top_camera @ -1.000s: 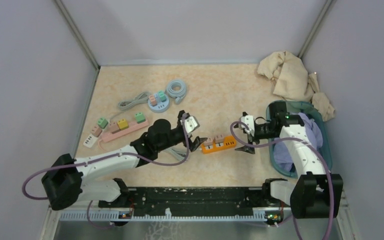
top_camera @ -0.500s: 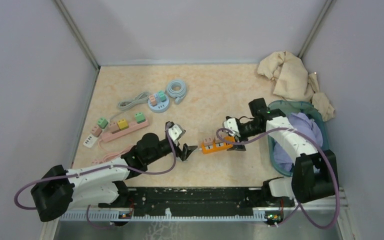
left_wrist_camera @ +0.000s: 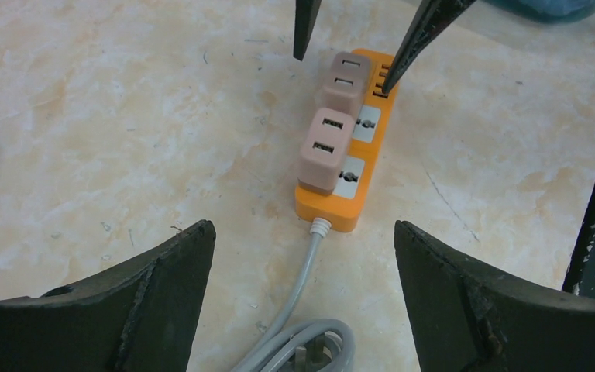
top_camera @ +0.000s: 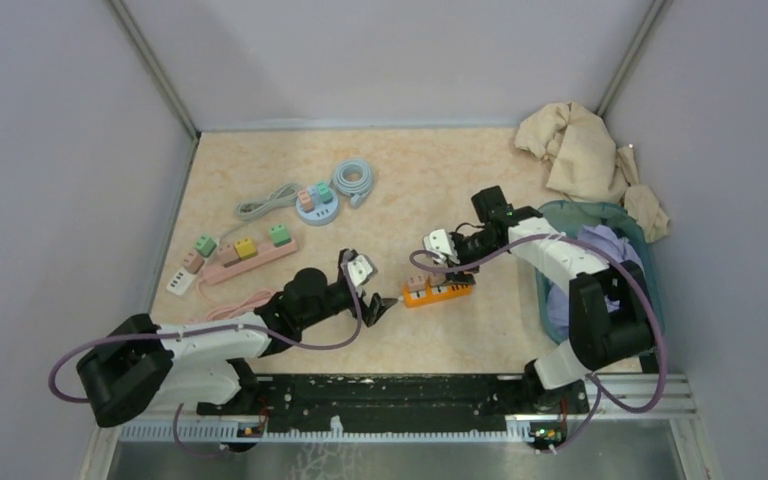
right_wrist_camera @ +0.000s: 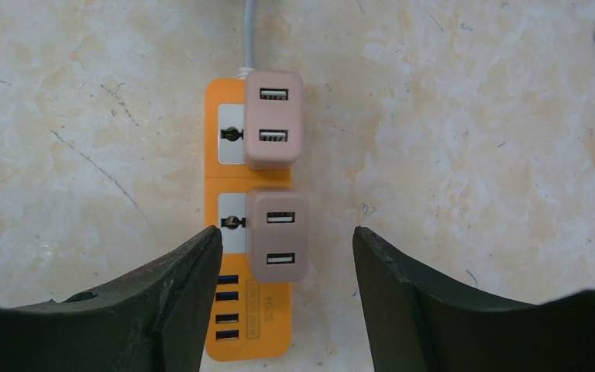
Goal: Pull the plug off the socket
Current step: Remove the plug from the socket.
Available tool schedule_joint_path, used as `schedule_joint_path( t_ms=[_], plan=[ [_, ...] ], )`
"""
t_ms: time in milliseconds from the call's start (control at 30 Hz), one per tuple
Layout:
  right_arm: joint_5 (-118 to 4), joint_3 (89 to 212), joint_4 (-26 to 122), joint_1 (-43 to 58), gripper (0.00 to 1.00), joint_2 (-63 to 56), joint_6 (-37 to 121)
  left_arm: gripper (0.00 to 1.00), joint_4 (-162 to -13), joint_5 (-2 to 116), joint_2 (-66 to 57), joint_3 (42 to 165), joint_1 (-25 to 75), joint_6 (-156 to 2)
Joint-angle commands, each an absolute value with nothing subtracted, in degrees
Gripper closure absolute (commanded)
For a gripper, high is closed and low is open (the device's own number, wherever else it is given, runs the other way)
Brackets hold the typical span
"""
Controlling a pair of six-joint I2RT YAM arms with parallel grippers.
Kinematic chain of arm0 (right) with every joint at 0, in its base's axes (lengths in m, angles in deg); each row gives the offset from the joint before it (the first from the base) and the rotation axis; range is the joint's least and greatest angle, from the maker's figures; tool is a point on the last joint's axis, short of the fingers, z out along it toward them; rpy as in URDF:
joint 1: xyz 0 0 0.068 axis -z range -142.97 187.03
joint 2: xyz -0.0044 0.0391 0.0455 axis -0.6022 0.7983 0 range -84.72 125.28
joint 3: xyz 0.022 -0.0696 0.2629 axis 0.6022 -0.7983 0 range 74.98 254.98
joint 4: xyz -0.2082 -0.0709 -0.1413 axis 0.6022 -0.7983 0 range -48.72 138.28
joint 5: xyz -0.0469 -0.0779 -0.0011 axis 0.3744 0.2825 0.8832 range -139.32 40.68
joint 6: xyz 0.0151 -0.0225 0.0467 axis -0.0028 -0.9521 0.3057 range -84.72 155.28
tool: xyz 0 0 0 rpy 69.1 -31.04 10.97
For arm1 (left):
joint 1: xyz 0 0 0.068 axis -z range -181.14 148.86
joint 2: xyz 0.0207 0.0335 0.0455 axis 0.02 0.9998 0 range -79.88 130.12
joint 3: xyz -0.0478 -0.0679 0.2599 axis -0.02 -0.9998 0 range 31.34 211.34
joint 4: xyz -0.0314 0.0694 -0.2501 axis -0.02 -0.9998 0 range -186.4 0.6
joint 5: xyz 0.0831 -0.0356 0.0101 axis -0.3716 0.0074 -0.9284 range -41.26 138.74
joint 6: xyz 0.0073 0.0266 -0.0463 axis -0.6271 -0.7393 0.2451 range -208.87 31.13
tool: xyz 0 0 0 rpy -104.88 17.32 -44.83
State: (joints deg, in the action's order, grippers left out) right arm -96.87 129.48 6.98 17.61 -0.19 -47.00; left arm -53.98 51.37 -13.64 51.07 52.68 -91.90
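Note:
An orange socket strip (top_camera: 452, 293) lies mid-table with two brownish-pink plugs (top_camera: 426, 282) pushed into it. In the right wrist view the strip (right_wrist_camera: 226, 325) runs lengthwise, with one plug (right_wrist_camera: 273, 120) at the cable end and the nearer plug (right_wrist_camera: 277, 232) lower down. My right gripper (right_wrist_camera: 287, 232) is open and straddles the nearer plug, with a gap on each side. Its fingertips (left_wrist_camera: 304, 43) come down around that plug (left_wrist_camera: 345, 81) in the left wrist view. My left gripper (left_wrist_camera: 304, 231) stands open at the strip's cable end (left_wrist_camera: 339, 211), touching nothing.
The strip's grey cable (left_wrist_camera: 304, 341) coils under my left gripper. A pink strip with coloured plugs (top_camera: 245, 255), a round blue socket (top_camera: 315, 205) and a coiled cable (top_camera: 353, 180) sit at the left. At the right are a teal basket (top_camera: 556, 212) of cloth and a beige cloth (top_camera: 580, 150).
My right gripper has moved left from beside the strip's end to over the plug, and its jaws have narrowed. The left arm has drawn back and lowered slightly, still open.

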Motion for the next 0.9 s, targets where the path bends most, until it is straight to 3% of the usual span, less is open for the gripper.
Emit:
schedule_joint_path(
  t_ms=[0, 233, 500, 600, 867],
  plan=[
    [-95.73, 134.31, 7.42, 16.23, 0.40, 3.39, -46.87, 0.10, -50.96, 54.41, -9.79, 53.22, 51.99, -93.28],
    [-94.56, 138.97, 2.48, 14.52, 0.63, 8.51, -46.59, 0.16, -49.23, 58.86, -4.54, 55.25, 50.54, -93.50],
    [-94.06, 136.95, 3.88, 13.39, 0.84, 7.66, -46.37, 0.34, -46.11, 65.28, 4.37, 59.84, 49.11, -92.86],
    [-94.26, 136.02, 4.74, 13.39, 0.92, 6.62, -45.37, 0.49, -42.76, 65.89, 8.28, 61.26, 48.98, -90.81],
    [-94.76, 132.91, 6.55, 13.39, 1.00, 4.04, -43.14, 0.46, -39.98, 66.94, 13.76, 63.57, 48.96, -92.95]
  ],
)
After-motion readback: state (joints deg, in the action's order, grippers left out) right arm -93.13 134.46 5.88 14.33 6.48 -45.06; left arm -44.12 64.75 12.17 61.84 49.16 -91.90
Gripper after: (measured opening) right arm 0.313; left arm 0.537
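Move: The plug on the right lies about 1 cm ahead of the right hand, 2 cm to its left and 2 cm below. The left plug stands some 5 cm farther left of it, and the orange socket's middle is 5 cm under the hand and 1 cm left. From the left hand, the socket's left end is about 2 cm ahead, 6 cm right and 8 cm down; the left plug sits 3 ahead, 7 right, 5 below, the right plug 4 ahead, 12 right, 5 below. Easing about 2 cm forward, left and down over the right plug, the right hand closes its fingers, pinches the plug's sides firmly and stays there. The left hand sinks, then reaches right and a little forward, some 6 cm right and 5 cm down in all, turning slightly clockwise and closing to about half open astride the socket's left end. ##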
